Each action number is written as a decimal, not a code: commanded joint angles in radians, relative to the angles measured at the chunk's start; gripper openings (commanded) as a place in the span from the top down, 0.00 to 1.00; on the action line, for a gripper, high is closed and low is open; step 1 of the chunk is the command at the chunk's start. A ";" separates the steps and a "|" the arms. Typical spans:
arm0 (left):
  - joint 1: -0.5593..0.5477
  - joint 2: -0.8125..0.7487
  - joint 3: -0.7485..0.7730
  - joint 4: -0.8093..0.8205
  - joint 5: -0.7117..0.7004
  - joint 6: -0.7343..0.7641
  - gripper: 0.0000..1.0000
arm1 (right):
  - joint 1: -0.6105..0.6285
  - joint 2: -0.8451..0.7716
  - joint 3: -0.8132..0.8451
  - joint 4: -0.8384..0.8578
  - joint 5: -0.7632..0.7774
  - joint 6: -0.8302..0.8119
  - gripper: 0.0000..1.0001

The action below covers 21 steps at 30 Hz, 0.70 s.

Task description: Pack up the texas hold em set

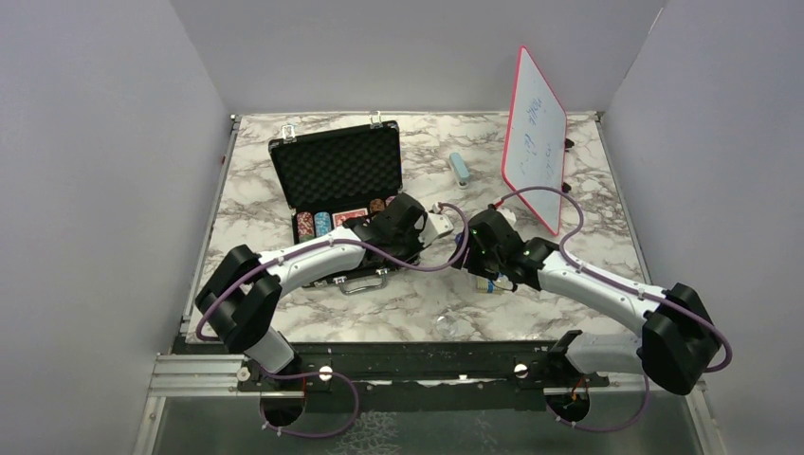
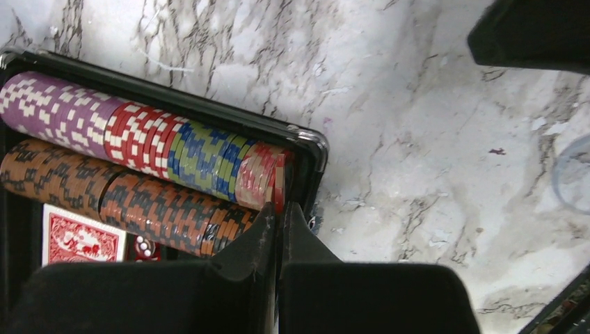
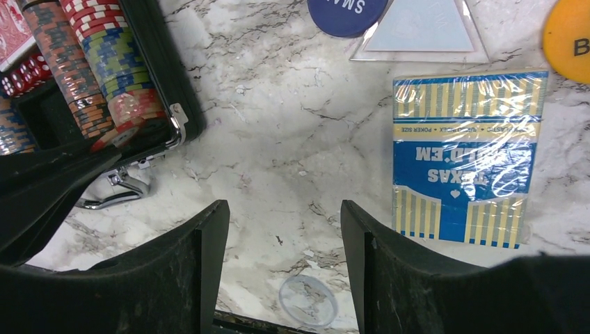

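The black briefcase (image 1: 334, 171) stands open at the back left, its foam-lined lid up. Rows of striped chips (image 2: 139, 142) fill its tray, with a red card deck (image 2: 80, 240) and red dice (image 2: 144, 247) beside them. My left gripper (image 2: 280, 209) is shut, its tips at the end of the chip row by the case's right corner (image 2: 313, 142); a red chip is held between them. My right gripper (image 3: 284, 209) hangs open over bare marble. A wrapped blue card deck (image 3: 463, 156) lies to its right, with a blue round button (image 3: 348, 10) and an orange button (image 3: 570, 38) beyond.
A red-framed whiteboard (image 1: 534, 137) leans at the back right, with a pale blue block (image 1: 459, 168) next to it. A clear triangular piece (image 3: 424, 28) lies by the buttons. A clear disc (image 3: 308, 300) rests near the table's front edge. The case handle (image 3: 115, 188) sticks out frontward.
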 commanded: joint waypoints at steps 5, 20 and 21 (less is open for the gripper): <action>0.005 0.021 0.021 -0.018 -0.107 0.047 1.00 | 0.001 0.046 0.039 0.006 -0.033 -0.022 0.38; 0.051 -0.104 0.030 0.009 -0.034 -0.052 0.47 | 0.001 -0.004 0.079 -0.075 0.105 -0.045 0.38; 0.064 -0.124 0.029 0.018 -0.018 -0.072 0.47 | 0.001 -0.016 0.081 -0.086 0.142 -0.047 0.38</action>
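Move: The near end of the right-hand chip column in the case, where the held red chip is to go, lies right at the left hand's fingertips: about 1 cm ahead, 1 cm to the right and 2 cm below. The brown chip column's middle is some 7 cm ahead and 5 cm left, the card deck about 9 cm ahead and 13 cm left, both some 3 cm down. From the right hand the column end is about 3 cm ahead, 13 cm left and 3 cm down. Left, with some forward, the left hand eases roughly 2 cm and sinks just under 1 cm, taking the pinched red chip into the gap at the near end of the right-hand column. Then its fingers part to about half open and let go, still drifting forward-left, and the hand starts to rise by about 1 cm. ##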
